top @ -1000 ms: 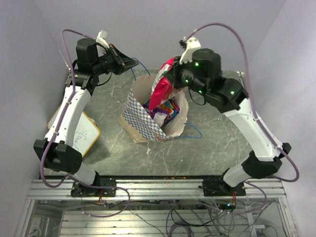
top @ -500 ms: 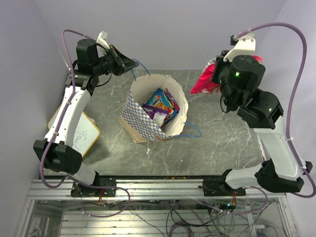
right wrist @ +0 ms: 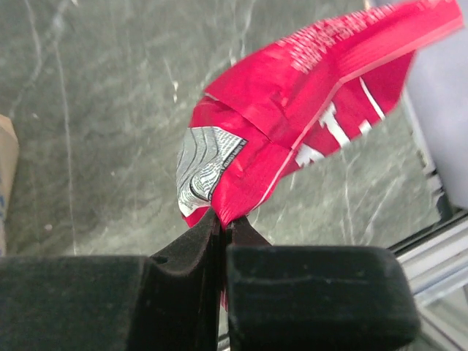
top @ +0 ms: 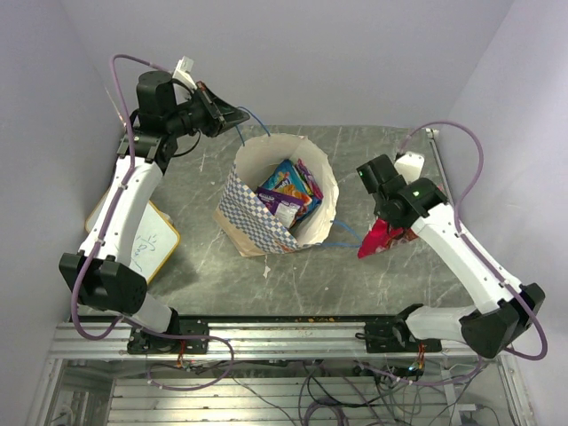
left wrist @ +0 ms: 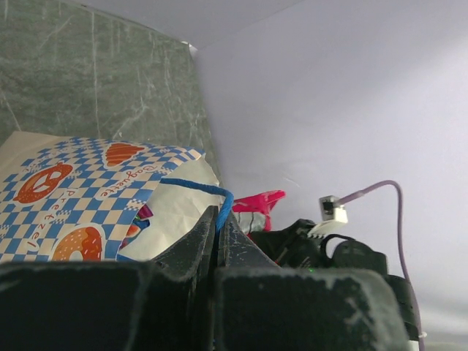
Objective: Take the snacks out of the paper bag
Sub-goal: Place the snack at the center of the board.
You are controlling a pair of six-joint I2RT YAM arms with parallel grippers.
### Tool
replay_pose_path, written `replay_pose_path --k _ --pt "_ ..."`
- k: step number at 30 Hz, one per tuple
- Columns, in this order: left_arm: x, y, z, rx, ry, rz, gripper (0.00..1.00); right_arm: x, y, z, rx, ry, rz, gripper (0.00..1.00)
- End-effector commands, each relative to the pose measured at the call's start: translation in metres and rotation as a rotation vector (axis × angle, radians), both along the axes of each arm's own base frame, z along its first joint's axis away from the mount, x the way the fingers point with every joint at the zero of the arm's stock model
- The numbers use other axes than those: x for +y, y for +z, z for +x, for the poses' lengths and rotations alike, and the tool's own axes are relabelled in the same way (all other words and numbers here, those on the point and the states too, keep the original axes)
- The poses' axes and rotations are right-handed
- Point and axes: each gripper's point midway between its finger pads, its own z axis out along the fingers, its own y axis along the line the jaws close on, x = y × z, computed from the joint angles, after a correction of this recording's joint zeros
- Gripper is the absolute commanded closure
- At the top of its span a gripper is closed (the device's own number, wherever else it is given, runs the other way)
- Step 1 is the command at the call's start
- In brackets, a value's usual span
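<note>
The paper bag [top: 248,209] stands open in the middle of the table, with blue, orange and purple snacks [top: 288,186] inside it. My left gripper [top: 238,115] is shut on the bag's blue cord handle [top: 253,120] at the far rim. The left wrist view shows the cord [left wrist: 197,188] pinched at my left gripper [left wrist: 218,219]. My right gripper [top: 388,224] is shut on a red snack packet [top: 382,240], held low over the table to the right of the bag. The packet [right wrist: 292,95] hangs from the closed right gripper [right wrist: 223,218] by its bottom corner.
A yellow-framed whiteboard [top: 151,244] lies at the left under my left arm. The bag's other blue handle [top: 349,235] lies on the table between bag and red packet. A small paper scrap [top: 266,271] sits in front of the bag. The metal rail [top: 293,333] runs along the near edge.
My right gripper lifted the red packet out of the bag, swung it up and to the right, then brought it down near the table right of the bag. The left arm held still.
</note>
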Motion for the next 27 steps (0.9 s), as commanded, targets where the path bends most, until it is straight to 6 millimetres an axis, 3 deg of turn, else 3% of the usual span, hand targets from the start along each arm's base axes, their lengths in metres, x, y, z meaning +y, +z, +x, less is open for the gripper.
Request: replay_pose_path --k 1,5,9,12,13,16,17,21,27 --pt "0.0 0.038 -0.016 -0.115 -0.032 -0.057 0.93 -0.003 -0.016 -0.004 -0.005 -0.1 0.092 1.0" --pt "0.0 0.041 -0.019 -0.114 -0.028 -0.063 0.93 -0.012 -0.023 0.041 -0.014 -0.09 0.073 1.0" --pt "-0.004 0.047 -0.028 -0.113 -0.029 -0.11 0.93 -0.011 -0.045 0.093 0.021 -0.07 0.099 1.0" --pt "-0.009 0.047 -0.034 -0.105 -0.031 -0.111 0.93 -0.003 -0.06 0.146 -0.021 -0.034 0.137 1.0" --pt "-0.01 0.044 -0.036 -0.096 -0.03 -0.105 0.93 -0.002 -0.065 0.165 -0.039 -0.026 0.157 0.95" --pt "-0.014 0.042 -0.04 -0.084 -0.034 -0.114 0.93 0.004 -0.079 0.208 -0.014 0.021 0.215 0.66" --pt "-0.015 0.043 -0.041 -0.084 -0.037 -0.119 0.93 0.007 -0.072 0.22 -0.008 0.037 0.236 0.59" --pt "-0.017 0.042 -0.043 -0.083 -0.038 -0.106 0.93 0.023 -0.088 0.217 0.105 0.125 0.292 0.42" --pt "-0.022 0.043 -0.044 -0.086 -0.06 -0.118 0.93 0.038 -0.061 0.177 0.049 0.265 0.374 0.27"
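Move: The red snack already hangs pinched in the right fingers. The bare table it goes to lies about 8 cm ahead, 1 cm right and 18 cm below. The paper bag stands some 25 cm left and 6 cm ahead of that hand, its middle about 6 cm lower; the snacks still inside are some 22 cm left, 7 cm ahead and 8 cm lower. From the left hand, that table spot is about 33 cm right, 5 cm back and 35 cm below. Still pinching the red snack by its end, the right hand dips briefly back, then sweeps forward over the table and down, about 20 cm out and 10 cm lower. Partway out its fingers start opening and let go of the snack, while the wrist rolls some 15 degrees, left side rising. The left hand keeps the bag's blue handle pinched and eases back and right about 3 cm. ##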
